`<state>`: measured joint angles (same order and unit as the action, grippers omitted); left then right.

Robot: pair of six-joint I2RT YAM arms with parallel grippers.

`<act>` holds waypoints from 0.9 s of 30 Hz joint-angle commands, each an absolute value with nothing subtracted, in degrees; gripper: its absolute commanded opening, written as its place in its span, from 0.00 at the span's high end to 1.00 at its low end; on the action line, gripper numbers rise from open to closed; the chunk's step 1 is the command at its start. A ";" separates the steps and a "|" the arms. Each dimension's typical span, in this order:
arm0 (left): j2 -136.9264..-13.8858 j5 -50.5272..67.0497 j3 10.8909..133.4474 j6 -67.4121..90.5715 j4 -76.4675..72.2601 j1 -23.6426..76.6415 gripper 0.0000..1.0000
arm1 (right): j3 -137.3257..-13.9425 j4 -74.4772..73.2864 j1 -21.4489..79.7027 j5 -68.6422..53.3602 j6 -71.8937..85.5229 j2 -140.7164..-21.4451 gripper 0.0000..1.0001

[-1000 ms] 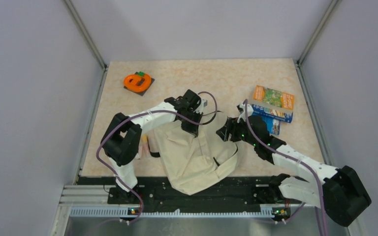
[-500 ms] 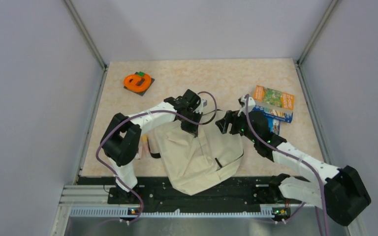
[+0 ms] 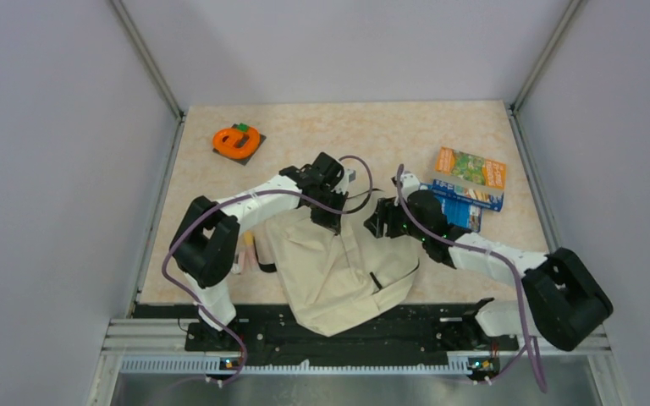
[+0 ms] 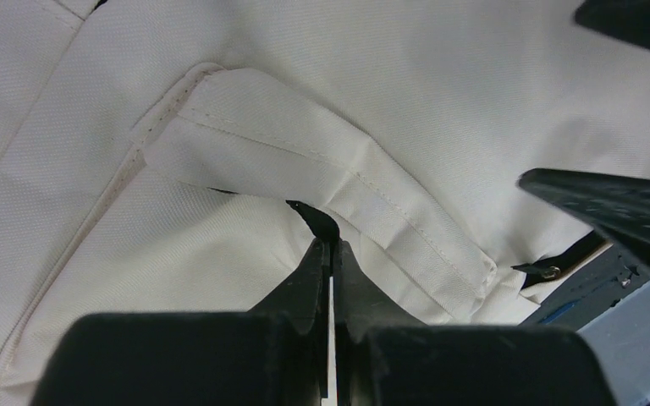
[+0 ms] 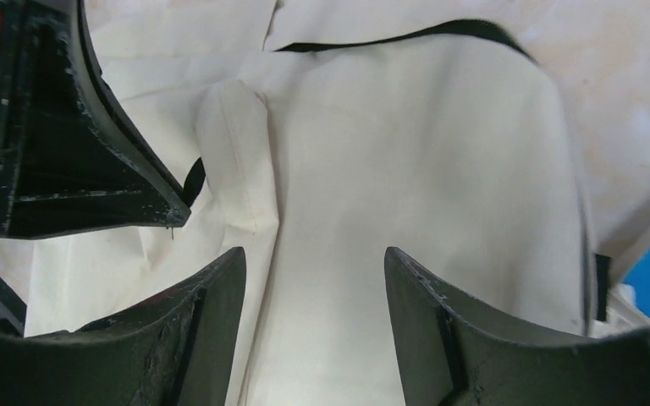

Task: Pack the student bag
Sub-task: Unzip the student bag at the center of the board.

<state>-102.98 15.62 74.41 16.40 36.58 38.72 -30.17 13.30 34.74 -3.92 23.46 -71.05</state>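
Note:
The student bag, cream fabric with black trim, lies crumpled at the table's near middle. My left gripper sits at the bag's top edge. In the left wrist view it is shut, pinching a small black tab that sticks out from under a folded cream flap. My right gripper hovers just right of it over the bag's top. In the right wrist view it is open, with smooth cream bag fabric below and nothing between its fingers.
An orange pumpkin-shaped item on a dark square lies at the far left. An orange booklet and a blue one are stacked at the right, close behind my right arm. A small pinkish item lies left of the bag.
My right gripper has moved left over the bag's top edge, close to the left gripper. The bag's right side has spread out. The left gripper has stayed put and shut.

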 commanded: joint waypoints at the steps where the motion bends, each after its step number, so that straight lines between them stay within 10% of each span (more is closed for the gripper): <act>1: -99.85 17.27 74.19 16.79 36.47 38.76 1.00 | -34.82 23.82 34.98 -13.26 24.40 -76.99 0.38; 27: -98.72 17.19 73.85 17.20 35.59 37.63 1.00 | -35.21 47.95 32.26 -24.45 30.78 -96.73 0.35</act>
<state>-102.08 15.57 74.35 17.06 36.67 37.76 -37.98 39.22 33.91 -22.79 28.18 -98.65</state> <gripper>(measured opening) 0.011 0.631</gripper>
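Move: The left fingers already pinch the black zipper pull at their tips. From the right hand's open fingers that pull lies about 10 cm left, 2 cm ahead and 4 cm lower. The bag's pale zip flap has its middle some 5 cm left and 6 cm back of the right hand; a second black pull sits roughly 12 cm back and 1 cm right. The blue packet is some 21 cm right and 5 cm ahead. Still pinching the black zipper pull, the left hand all but holds its place while the right hand closes in on it over the bag: about 8 cm left, with some 3 cm forward and 3 cm down, slowing as it nears. The right wrist turns counter-clockwise and rolls its left side up, roughly 15 degrees each. Its fingers stay open, ending close around the flap and pull beside the left fingertips; whether they touch can't be seen. ##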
